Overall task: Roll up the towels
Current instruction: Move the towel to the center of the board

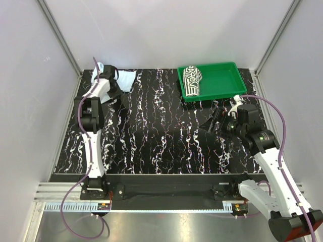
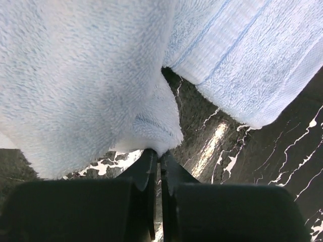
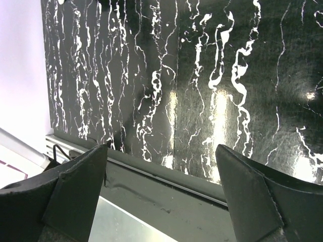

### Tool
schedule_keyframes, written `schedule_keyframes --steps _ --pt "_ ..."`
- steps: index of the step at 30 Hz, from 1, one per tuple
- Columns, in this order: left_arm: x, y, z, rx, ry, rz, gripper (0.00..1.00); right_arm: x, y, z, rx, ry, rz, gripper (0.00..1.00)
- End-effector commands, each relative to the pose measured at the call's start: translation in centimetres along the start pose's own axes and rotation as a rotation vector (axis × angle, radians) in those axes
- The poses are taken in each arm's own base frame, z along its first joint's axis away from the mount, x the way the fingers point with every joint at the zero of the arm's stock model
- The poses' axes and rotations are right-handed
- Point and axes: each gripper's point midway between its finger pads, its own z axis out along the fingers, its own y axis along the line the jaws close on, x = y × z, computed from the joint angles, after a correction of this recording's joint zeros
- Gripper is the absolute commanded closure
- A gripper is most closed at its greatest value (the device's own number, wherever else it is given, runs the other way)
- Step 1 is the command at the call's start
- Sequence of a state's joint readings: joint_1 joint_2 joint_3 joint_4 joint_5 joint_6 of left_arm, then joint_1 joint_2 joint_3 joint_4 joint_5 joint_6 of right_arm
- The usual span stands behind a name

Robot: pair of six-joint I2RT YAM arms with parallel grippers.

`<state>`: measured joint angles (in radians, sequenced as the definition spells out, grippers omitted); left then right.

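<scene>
The pale blue towel (image 1: pixel 127 79) lies crumpled at the mat's far left corner. It fills the left wrist view (image 2: pixel 75 75), where a fold hangs over a flatter layer with thin blue lines. My left gripper (image 2: pixel 159 154) is shut on a low corner of that fold, and from above it (image 1: pixel 114 80) sits at the towel's near side. The striped towel (image 1: pixel 192 80) lies rolled up in the green tray (image 1: pixel 224 83). My right gripper (image 3: pixel 161 148) is open and empty, hovering in front of the tray (image 1: pixel 213 124).
The black marbled mat (image 1: pixel 161 136) covers the table. Its near edge and a metal rail (image 3: pixel 166 196) show under the right gripper. Grey walls close in the left, right and back sides.
</scene>
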<state>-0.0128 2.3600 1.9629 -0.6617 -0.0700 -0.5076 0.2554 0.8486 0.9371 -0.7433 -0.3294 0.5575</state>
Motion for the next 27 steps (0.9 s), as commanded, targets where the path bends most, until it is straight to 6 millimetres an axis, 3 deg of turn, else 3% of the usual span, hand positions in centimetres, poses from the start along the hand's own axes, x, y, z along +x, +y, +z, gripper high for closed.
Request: schedule_keyframes --steps 1,3,4,5,7,8,9,10,13,14,16,17,19,21,23,24,26,27 --pt "0.3 -0.9 -2.7 0.068 0.008 0.042 1.00 -0.3 0.0 -0.2 0.012 -0.021 -0.010 0.05" --pt "1.1 -2.0 -4.5 0.094 -0.008 0.079 1.00 -0.7 0.0 -0.3 0.022 -0.028 -0.016 0.05" --pt "0.6 -3.6 -8.1 0.175 -0.043 0.101 1.00 -0.9 -0.3 -0.1 0.043 -0.030 -0.013 0.05" --pt "3.2 -3.1 -8.5 0.177 -0.003 0.121 1.00 -1.2 -0.3 -0.1 0.050 -0.035 -0.013 0.05" --pt "6.3 -4.9 -12.0 0.239 -0.023 0.196 1.00 -1.4 -0.5 0.4 0.065 -0.026 -0.010 0.06" --pt "6.3 -5.6 -16.8 0.294 -0.104 0.214 1.00 -1.5 -0.5 0.4 0.066 -0.027 -0.005 0.07" --pt "12.2 -5.1 -16.7 0.287 -0.022 0.265 1.00 -1.7 -0.4 0.5 0.065 -0.033 -0.002 0.07" --pt "16.5 -5.3 -19.4 0.339 -0.022 0.322 1.00 -1.7 -0.5 0.7 0.067 -0.033 0.000 0.07" --pt "23.0 -5.4 -22.9 0.431 0.014 0.364 1.00 -2.1 -0.7 1.0 0.083 -0.049 0.010 0.07" --pt "26.2 -5.8 -24.4 0.487 0.057 0.417 1.00 -2.1 -0.7 1.0 0.085 -0.046 0.011 0.08" --pt "30.3 -3.2 -26.5 0.515 0.105 0.420 1.00 -1.8 -0.9 1.0 0.097 -0.035 0.015 0.08" --pt "33.2 -3.0 -28.0 0.569 0.145 0.475 1.00 -1.7 -1.1 1.0 0.102 -0.035 0.021 0.08" --pt "36.2 -0.2 -29.5 0.592 0.195 0.442 1.00 -1.7 -1.1 0.9 0.099 -0.042 0.021 0.08" --pt "38.4 1.2 -30.8 0.623 0.231 0.437 0.58 -1.4 -1.2 1.0 0.100 -0.037 0.027 0.08" --pt "38.7 2.9 -31.3 0.636 0.218 0.419 0.35 -1.3 -1.4 1.2 0.107 -0.032 0.028 0.07" --pt "38.6 3.1 -31.6 0.651 0.211 0.414 0.17 -1.3 -1.3 1.3 0.102 -0.031 0.034 0.07" --pt "37.0 3.1 -32.1 0.652 0.137 0.391 0.03 -1.0 -1.0 1.6 0.087 -0.014 0.037 0.07" --pt "36.4 2.8 -32.6 0.658 0.113 0.404 0.01 -0.7 -0.7 1.9 0.072 0.002 0.033 0.08"
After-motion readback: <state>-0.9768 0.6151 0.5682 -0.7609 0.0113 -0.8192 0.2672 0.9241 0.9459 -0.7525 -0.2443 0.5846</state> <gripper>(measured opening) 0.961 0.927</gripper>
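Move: The left fingers already pinch the near corner of the blue towel; its bunched body lies about 9 cm ahead and 3 cm to the left, its flat flap some 9 cm ahead and 6 cm to the right. The board's center is roughly 16 cm back and 29 cm to the right, the middle of its near edge about 46 cm back and 31 cm to the right. From the idle right hand the center lies around 16 cm ahead, 22 cm left and 22 cm below. Keeping its pinch on the towel's corner, the left hand whips it back towards the board's near edge and across to the right, some 46 cm back in all and about 20 cm right, swinging up to roughly 12 cm higher while the wrist turns clockwise by about 45 degrees. Over the last stretch it sinks slightly and drifts a few centimetres back to the left as the fingers spring wide open and let the towel go, so that the corner is flung out ahead of the grip rather than laid down. ##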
